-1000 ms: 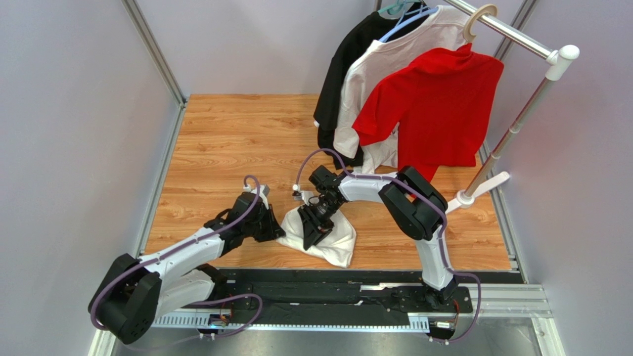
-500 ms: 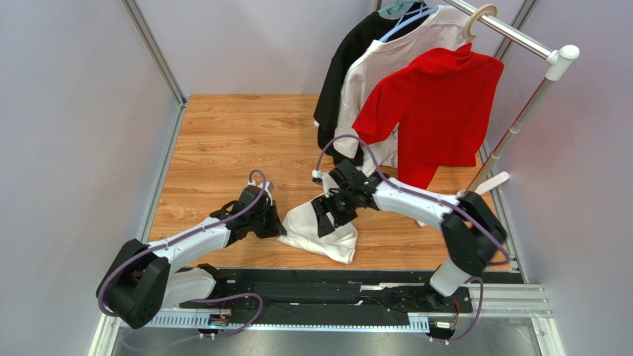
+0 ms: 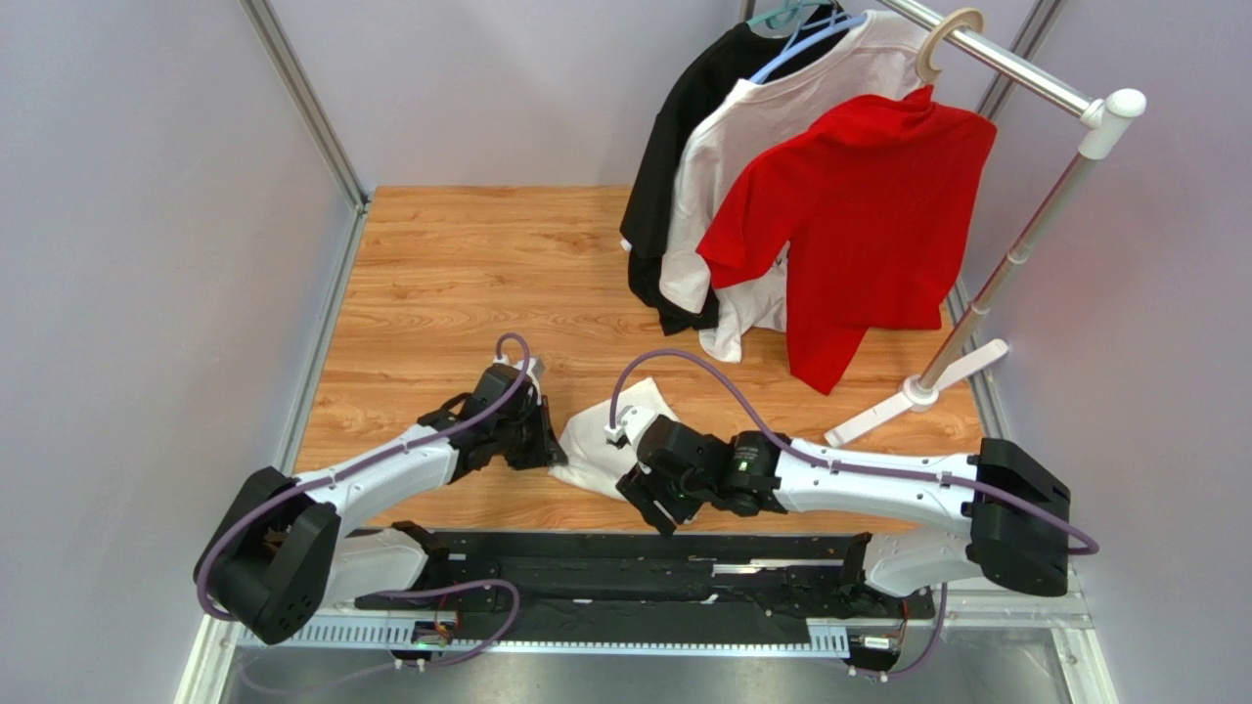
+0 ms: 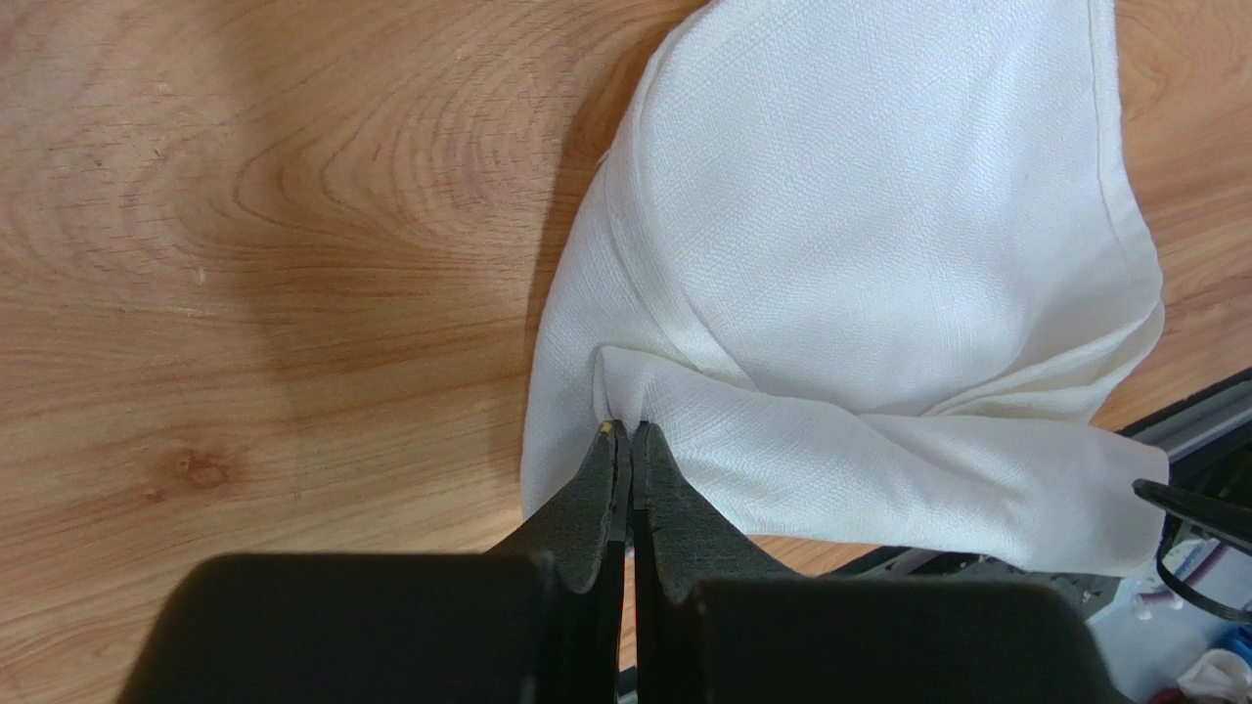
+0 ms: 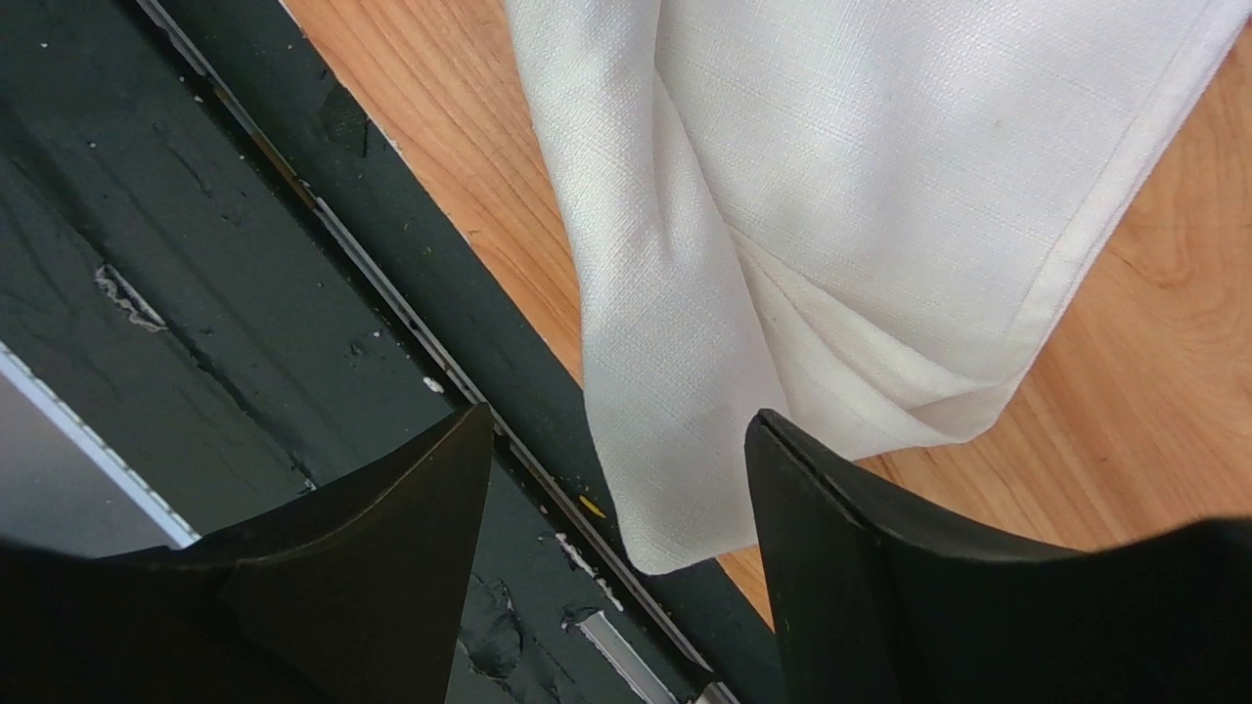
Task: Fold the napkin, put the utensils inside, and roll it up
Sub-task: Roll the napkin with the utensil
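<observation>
The white napkin [image 3: 595, 440] lies crumpled on the wooden table near its front edge. My left gripper [image 3: 553, 456] is at the cloth's left edge. In the left wrist view it [image 4: 629, 429] is shut, pinching a fold of the napkin [image 4: 882, 250]. My right gripper [image 3: 648, 503] hovers low over the napkin's near corner. In the right wrist view it [image 5: 617, 415] stands open, and a loose corner of the napkin [image 5: 823, 176] hangs between its fingers over the black rail [image 5: 294, 250], untouched by either finger. The utensils are out of view.
A clothes rack [image 3: 1029, 220] at the back right carries a black, a white and a red shirt [image 3: 867, 206]. Its foot [image 3: 914, 393] rests on the table's right side. The black mounting rail [image 3: 662, 565] runs along the near edge, and grey walls close in both sides.
My right arm has swung from the napkin's far side down to its near corner, and its gripper has opened and let go of the cloth. The left gripper has kept its pinch.
</observation>
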Controlling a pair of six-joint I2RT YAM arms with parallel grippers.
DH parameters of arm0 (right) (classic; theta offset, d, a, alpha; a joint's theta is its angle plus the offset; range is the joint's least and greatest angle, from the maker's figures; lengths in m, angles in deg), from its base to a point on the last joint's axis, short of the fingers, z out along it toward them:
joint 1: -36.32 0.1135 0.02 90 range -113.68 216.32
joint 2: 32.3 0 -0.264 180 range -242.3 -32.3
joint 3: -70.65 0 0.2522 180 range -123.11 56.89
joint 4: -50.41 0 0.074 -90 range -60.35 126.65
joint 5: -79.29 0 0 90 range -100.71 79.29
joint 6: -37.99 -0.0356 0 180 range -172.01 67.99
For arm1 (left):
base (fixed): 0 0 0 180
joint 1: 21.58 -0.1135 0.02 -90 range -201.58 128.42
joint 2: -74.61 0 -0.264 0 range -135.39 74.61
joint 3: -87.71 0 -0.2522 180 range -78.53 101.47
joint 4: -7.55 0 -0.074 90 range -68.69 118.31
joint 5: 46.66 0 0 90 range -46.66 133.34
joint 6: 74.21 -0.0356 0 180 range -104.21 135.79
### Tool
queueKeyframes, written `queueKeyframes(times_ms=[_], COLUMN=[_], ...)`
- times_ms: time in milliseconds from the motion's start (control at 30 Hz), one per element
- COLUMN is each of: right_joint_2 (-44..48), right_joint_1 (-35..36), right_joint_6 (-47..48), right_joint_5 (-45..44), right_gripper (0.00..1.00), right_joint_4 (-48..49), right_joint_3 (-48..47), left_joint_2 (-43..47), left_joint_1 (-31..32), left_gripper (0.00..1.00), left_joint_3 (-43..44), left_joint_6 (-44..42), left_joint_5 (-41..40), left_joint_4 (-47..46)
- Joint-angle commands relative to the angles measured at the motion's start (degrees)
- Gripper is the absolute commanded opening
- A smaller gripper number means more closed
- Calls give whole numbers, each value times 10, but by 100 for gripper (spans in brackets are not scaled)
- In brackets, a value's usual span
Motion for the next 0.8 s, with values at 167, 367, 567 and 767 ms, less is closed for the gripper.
queueKeyframes(times_ms=[167, 367, 567, 767], right_joint_2=[-43, -54, -59, -66], right_joint_1=[24, 31, 23, -35], right_joint_6=[-5, -20, -34, -33], right_joint_5=[-83, -68, -43, 76], right_gripper=[60, 36, 10, 3], right_joint_4=[28, 27, 23, 64], right_joint_3=[2, 10, 27, 54], left_joint_2=[-12, -13, -12, -7], left_joint_1=[0, 0, 0, 0], left_gripper=[0, 0, 0, 0], left_joint_3=[5, 9, 13, 16], left_joint_6=[-23, -25, -30, -37], left_joint_5=[-16, -17, -21, -14], left_joint_4=[43, 48, 61, 67])
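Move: The right end of the napkin's rolled edge hangs almost straight under the open right hand, about 3 cm below and 1 cm to its right. The napkin's flat part lies some 9 cm ahead and 5 cm to the left of that hand, and the roll's left end about 7 cm ahead and 13 cm left, both roughly 4 cm lower. From the left hand, the right end is about 14 cm to the right and 6 cm nearer the base, at about the same height. With its fingers open on either side of the near right end of the roll, the right hand edges forward a touch and sinks about 3 cm, then closes and pinches the cloth a little in from its tip, pointing down with only a slight tilt. The left hand stays put all the while, its shut fingers still pinching the roll's other end as an anchor. ##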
